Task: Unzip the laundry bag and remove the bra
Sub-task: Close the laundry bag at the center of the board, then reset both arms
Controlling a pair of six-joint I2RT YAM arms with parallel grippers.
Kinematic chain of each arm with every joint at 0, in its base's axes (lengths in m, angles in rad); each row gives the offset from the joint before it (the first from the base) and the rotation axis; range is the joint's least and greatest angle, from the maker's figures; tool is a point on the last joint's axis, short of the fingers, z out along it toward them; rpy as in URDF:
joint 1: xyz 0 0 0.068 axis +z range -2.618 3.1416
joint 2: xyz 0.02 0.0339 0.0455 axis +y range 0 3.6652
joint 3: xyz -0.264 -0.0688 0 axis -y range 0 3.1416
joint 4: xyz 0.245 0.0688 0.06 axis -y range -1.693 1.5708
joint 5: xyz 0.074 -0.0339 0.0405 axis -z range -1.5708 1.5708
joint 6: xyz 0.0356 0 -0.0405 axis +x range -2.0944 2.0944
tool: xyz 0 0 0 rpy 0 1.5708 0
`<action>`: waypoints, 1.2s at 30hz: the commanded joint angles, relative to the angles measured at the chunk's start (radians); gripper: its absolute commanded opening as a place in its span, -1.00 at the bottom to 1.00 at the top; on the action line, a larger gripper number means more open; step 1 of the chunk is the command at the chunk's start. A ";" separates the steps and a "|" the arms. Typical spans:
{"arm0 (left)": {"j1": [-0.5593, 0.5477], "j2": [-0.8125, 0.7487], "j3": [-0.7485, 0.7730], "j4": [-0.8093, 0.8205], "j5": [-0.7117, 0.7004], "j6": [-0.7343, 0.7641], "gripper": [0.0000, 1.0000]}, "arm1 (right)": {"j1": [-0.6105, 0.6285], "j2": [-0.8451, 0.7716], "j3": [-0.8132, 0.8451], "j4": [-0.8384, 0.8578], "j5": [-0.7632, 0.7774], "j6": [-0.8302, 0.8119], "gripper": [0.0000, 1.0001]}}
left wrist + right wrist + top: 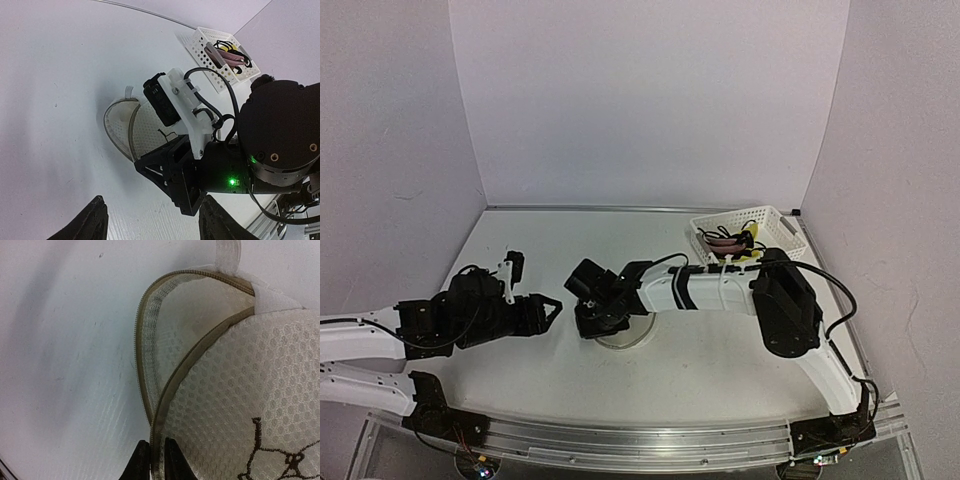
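Note:
The laundry bag [240, 390], a round white mesh pouch with a black pictogram [272, 455], lies flat on the table under my right gripper [592, 325]. Its zipper [145, 365] is parted along the left rim, showing mesh lining inside. My right gripper [156, 460] is opening at the zipper seam where the two sides meet. My left gripper [152, 220] is open and empty, well above the table just left of the bag [125, 125]. The bag's edge shows in the top view [628, 338]. The bra is hidden.
A white perforated basket [775, 222] with pink and yellow items stands at the back right, also in the left wrist view [200, 42]. The right arm [720, 290] stretches across the table's middle. White walls close in the back and sides.

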 commanded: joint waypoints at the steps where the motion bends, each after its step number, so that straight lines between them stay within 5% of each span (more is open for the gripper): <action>1: -0.003 0.013 0.061 -0.003 -0.030 -0.006 0.26 | 0.000 -0.046 -0.027 0.055 0.003 0.005 -0.57; 19: -0.001 0.024 0.169 -0.083 -0.124 0.091 0.37 | 0.000 -0.382 -0.197 0.103 0.177 -0.070 0.29; 30: 0.021 0.063 0.292 -0.171 -0.181 0.198 0.86 | -0.018 -0.514 -0.326 0.132 0.393 -0.152 0.95; 36: 0.150 0.112 0.344 -0.184 -0.057 0.247 0.99 | -0.095 -0.573 -0.418 0.136 0.400 -0.144 0.97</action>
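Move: At the left rim of the laundry bag's lid, the right fingertips straddle the zipper edge, already slightly parted; the lid's middle lies about 8 cm to the right and 2 cm ahead, a centimetre or so lower. The open zipper gap is some 7 cm straight ahead, and the white basket about 42 cm right and 23 cm ahead. From the left hand the lid is roughly 8 cm ahead, 12 cm right and 15 cm below. Opening wide, the right fingers let go of the lid's rim after dipping slightly; the hand then climbs about 14 cm and swings some 10 cm right and a little forward above the lid, its fingertips tipping up by roughly 20 degrees. The empty left hand rises about 7 cm and goes some 4 cm forward, also opening wide. ##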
